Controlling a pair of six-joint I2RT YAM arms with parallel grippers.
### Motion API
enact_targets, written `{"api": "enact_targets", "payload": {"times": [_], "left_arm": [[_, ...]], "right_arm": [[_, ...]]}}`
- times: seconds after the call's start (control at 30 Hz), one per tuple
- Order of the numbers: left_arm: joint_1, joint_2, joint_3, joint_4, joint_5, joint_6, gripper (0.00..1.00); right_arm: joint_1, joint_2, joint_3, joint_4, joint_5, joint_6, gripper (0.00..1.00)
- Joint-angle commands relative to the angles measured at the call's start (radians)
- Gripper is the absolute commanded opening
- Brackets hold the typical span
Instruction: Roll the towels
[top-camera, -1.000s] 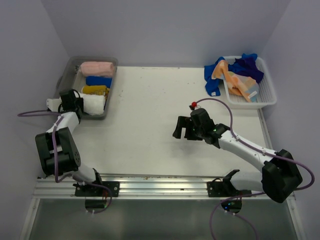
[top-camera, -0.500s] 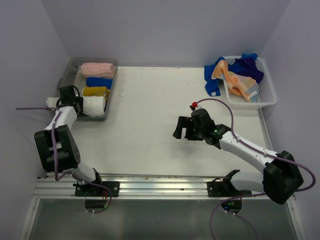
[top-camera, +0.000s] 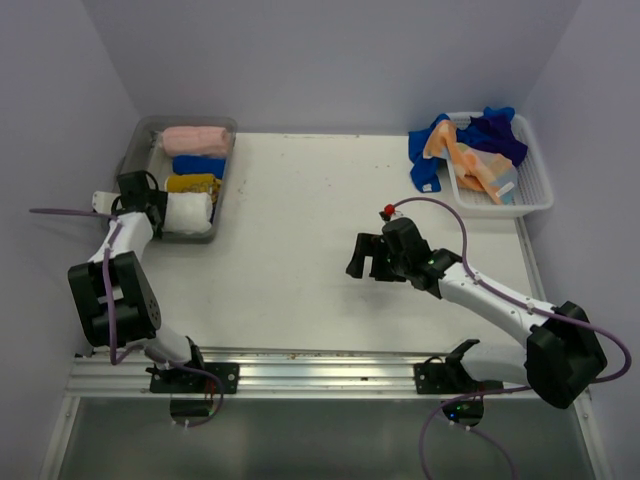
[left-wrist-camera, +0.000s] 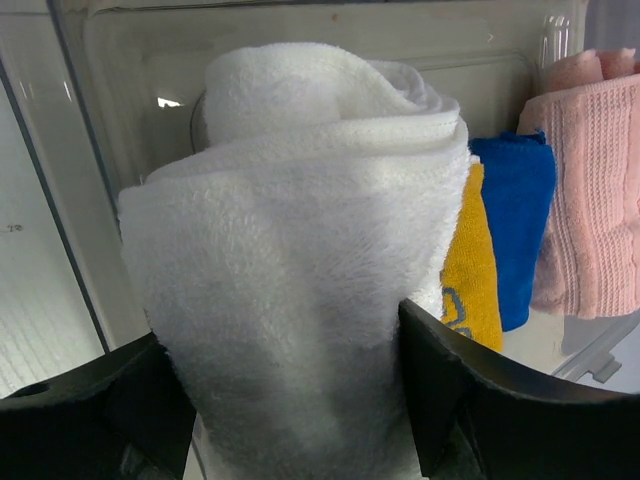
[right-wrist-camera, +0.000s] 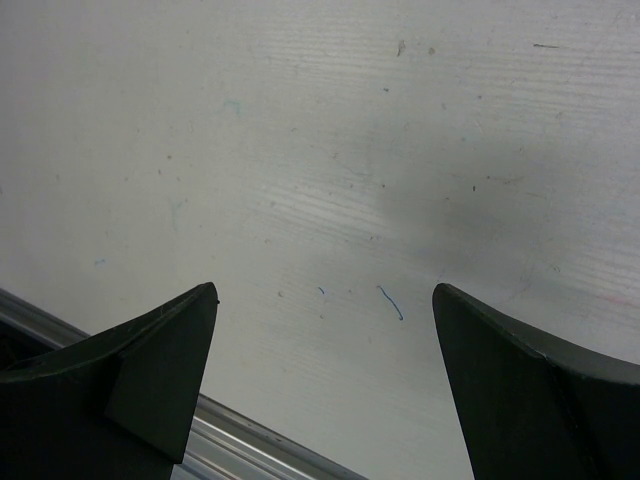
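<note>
A rolled white towel (top-camera: 188, 212) (left-wrist-camera: 300, 250) lies at the near end of the grey see-through tub (top-camera: 185, 121). Beyond it in the tub lie a yellow roll (top-camera: 190, 182) (left-wrist-camera: 470, 290), a blue roll (top-camera: 197, 163) (left-wrist-camera: 515, 230) and a pink roll (top-camera: 193, 137) (left-wrist-camera: 590, 190). My left gripper (top-camera: 158, 210) (left-wrist-camera: 290, 330) is open. Its fingers stand wide on either side of the white roll's near end and brush its pile. My right gripper (top-camera: 365, 270) (right-wrist-camera: 325, 290) hangs open over bare table at centre right, with nothing between its fingers.
A white lattice basket (top-camera: 535, 195) at the back right holds unrolled cloths, blue ones (top-camera: 490, 135) and an orange one (top-camera: 470, 160). One blue cloth (top-camera: 425, 160) hangs over its left rim onto the table. An aluminium rail (top-camera: 330, 365) runs along the near edge.
My left gripper's jaws have widened around the white roll, and the wrist has shifted slightly toward the back. The white roll now rests in the tub. The right arm has not moved.
</note>
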Motion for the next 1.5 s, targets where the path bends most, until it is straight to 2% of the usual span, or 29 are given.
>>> {"api": "enact_targets", "payload": {"times": [0.0, 0.2, 0.27, 0.3, 0.67, 0.97, 1.17, 1.47], "left_arm": [[0.004, -0.025, 0.065, -0.081, 0.010, 0.072, 0.74], [0.004, -0.004, 0.226, -0.241, 0.003, 0.103, 0.91], [0.005, -0.002, 0.245, -0.263, 0.000, 0.107, 0.99], [0.004, -0.002, 0.255, -0.276, 0.001, 0.109, 1.00], [0.004, -0.059, 0.259, -0.293, 0.064, 0.146, 1.00], [0.004, -0.009, 0.199, -0.379, 0.041, 0.167, 1.00], [0.004, 0.053, 0.304, -0.536, 0.036, 0.222, 1.00], [0.004, 0.084, 0.444, -0.606, 0.209, 0.345, 1.00]], "right_arm": [[0.001, -0.023, 0.004, 0.040, -0.019, 0.000, 0.92], [0.000, -0.011, 0.010, 0.050, -0.026, -0.003, 0.92], [0.000, -0.006, 0.011, 0.051, -0.027, -0.003, 0.92], [0.000, -0.005, 0.013, 0.053, -0.029, -0.005, 0.92], [0.001, 0.001, 0.004, 0.066, -0.033, -0.006, 0.92], [0.000, 0.012, 0.008, 0.074, -0.044, -0.012, 0.92], [0.000, 0.023, 0.010, 0.080, -0.056, -0.012, 0.92], [0.000, 0.034, 0.017, 0.090, -0.067, -0.009, 0.92]]}}
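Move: The left hand is at the white rolled towel in the tray; the towel's middle lies about 4 cm to its right, 1 cm back and 4 cm below. The yellow roll is some 9 cm right and 5 cm ahead of the hand, the blue roll roughly 10 cm right and 9 cm ahead, both about 6 cm lower. From the idle right hand, the white towel lies about 43 cm left and 12 cm ahead. Opening wide, the left hand rises about 5 cm, dips back over the white towel, then lifts again, turning clockwise. ##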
